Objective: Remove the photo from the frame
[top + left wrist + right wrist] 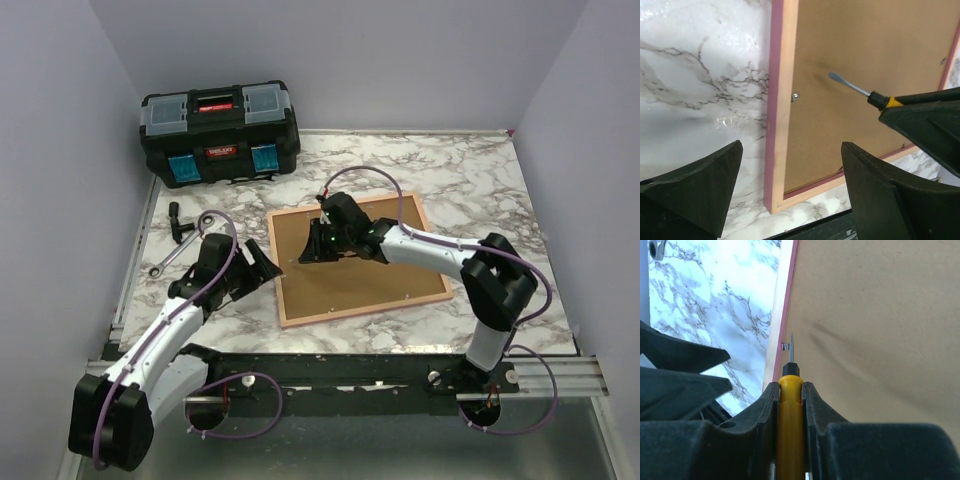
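The pink frame (283,285) lies face down on the marble table, its brown backing board (355,265) facing up. The photo is hidden beneath that board. My right gripper (790,385) is shut on a yellow-handled screwdriver (790,410). The screwdriver's blade points at a small metal tab (786,346) on the frame's left side, just short of it. My left gripper (791,150) stands open over the frame's near left corner (776,100), with nothing between its fingers. The screwdriver (860,90) and the tab (795,96) also show in the left wrist view.
A black toolbox (220,133) with blue latches stands at the back left. A wrench (180,255) and a small black tool (180,222) lie on the table left of the left arm. Purple walls close in both sides.
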Motion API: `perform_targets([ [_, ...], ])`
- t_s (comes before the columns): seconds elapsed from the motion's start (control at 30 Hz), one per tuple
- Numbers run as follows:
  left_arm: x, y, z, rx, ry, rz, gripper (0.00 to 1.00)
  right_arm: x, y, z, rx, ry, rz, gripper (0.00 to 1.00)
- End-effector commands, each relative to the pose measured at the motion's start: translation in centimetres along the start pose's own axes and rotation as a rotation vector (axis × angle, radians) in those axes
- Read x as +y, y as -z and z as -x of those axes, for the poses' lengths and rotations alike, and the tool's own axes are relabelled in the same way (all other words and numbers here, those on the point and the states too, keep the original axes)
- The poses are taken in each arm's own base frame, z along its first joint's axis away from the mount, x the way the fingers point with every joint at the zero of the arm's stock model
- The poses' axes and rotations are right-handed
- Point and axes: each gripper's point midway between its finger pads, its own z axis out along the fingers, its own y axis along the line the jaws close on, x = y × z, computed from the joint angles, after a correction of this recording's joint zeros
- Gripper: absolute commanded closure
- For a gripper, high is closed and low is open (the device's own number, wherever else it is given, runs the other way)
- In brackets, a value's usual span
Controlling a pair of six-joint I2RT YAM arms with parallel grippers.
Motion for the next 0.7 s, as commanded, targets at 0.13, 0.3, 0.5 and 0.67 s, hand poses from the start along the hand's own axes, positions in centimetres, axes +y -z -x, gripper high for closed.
perform_targets([
  [0.13,1.6,-1.9,-2.4,0.118,-0.021,0.033,0.25,0.3,-2.5,-0.7,0.038,-0.002,-0.055,0.99],
  [0.3,1.6,-2.5,-2.6,0.122,-0.022,0.027,0.36,0.4,-3.0,-1.5,0.067,0.003,-0.044,0.99],
  [0.5,2.3,-3.0,-2.8,0.126,-0.016,0.058,0.53,1.2,-3.6,-2.4,0.087,0.019,-0.023,0.99],
  [0.67,2.9,-3.2,-3.0,0.124,-0.02,0.074,0.63,1.7,-3.9,-2.1,0.084,0.041,-0.016,1.0],
])
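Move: From the left hand, the near part of the frame's left rail lies about 2 cm right, 3 ahead and 6 below. The metal clip on the rail's inner edge is roughly 4 cm right, 3 ahead and 6 below, and the frame's near-left corner is some 9 cm back, 3 right and 6 below. From the right hand, which holds the screwdriver, that clip is about 8 cm left, level fore-and-aft and 7 below. The left hand sinks nearly 5 cm onto the frame's left rail, tipping its fingers about 8 degrees further down and closing from wide open to roughly half that gap, one finger on each side of the rail. The right hand keeps its grip on the screwdriver and carries it about 3 cm left and 2.5 cm down, easing slightly back, so that the blade comes in over the clip and its tip meets the backing board against the rail's inner edge. ##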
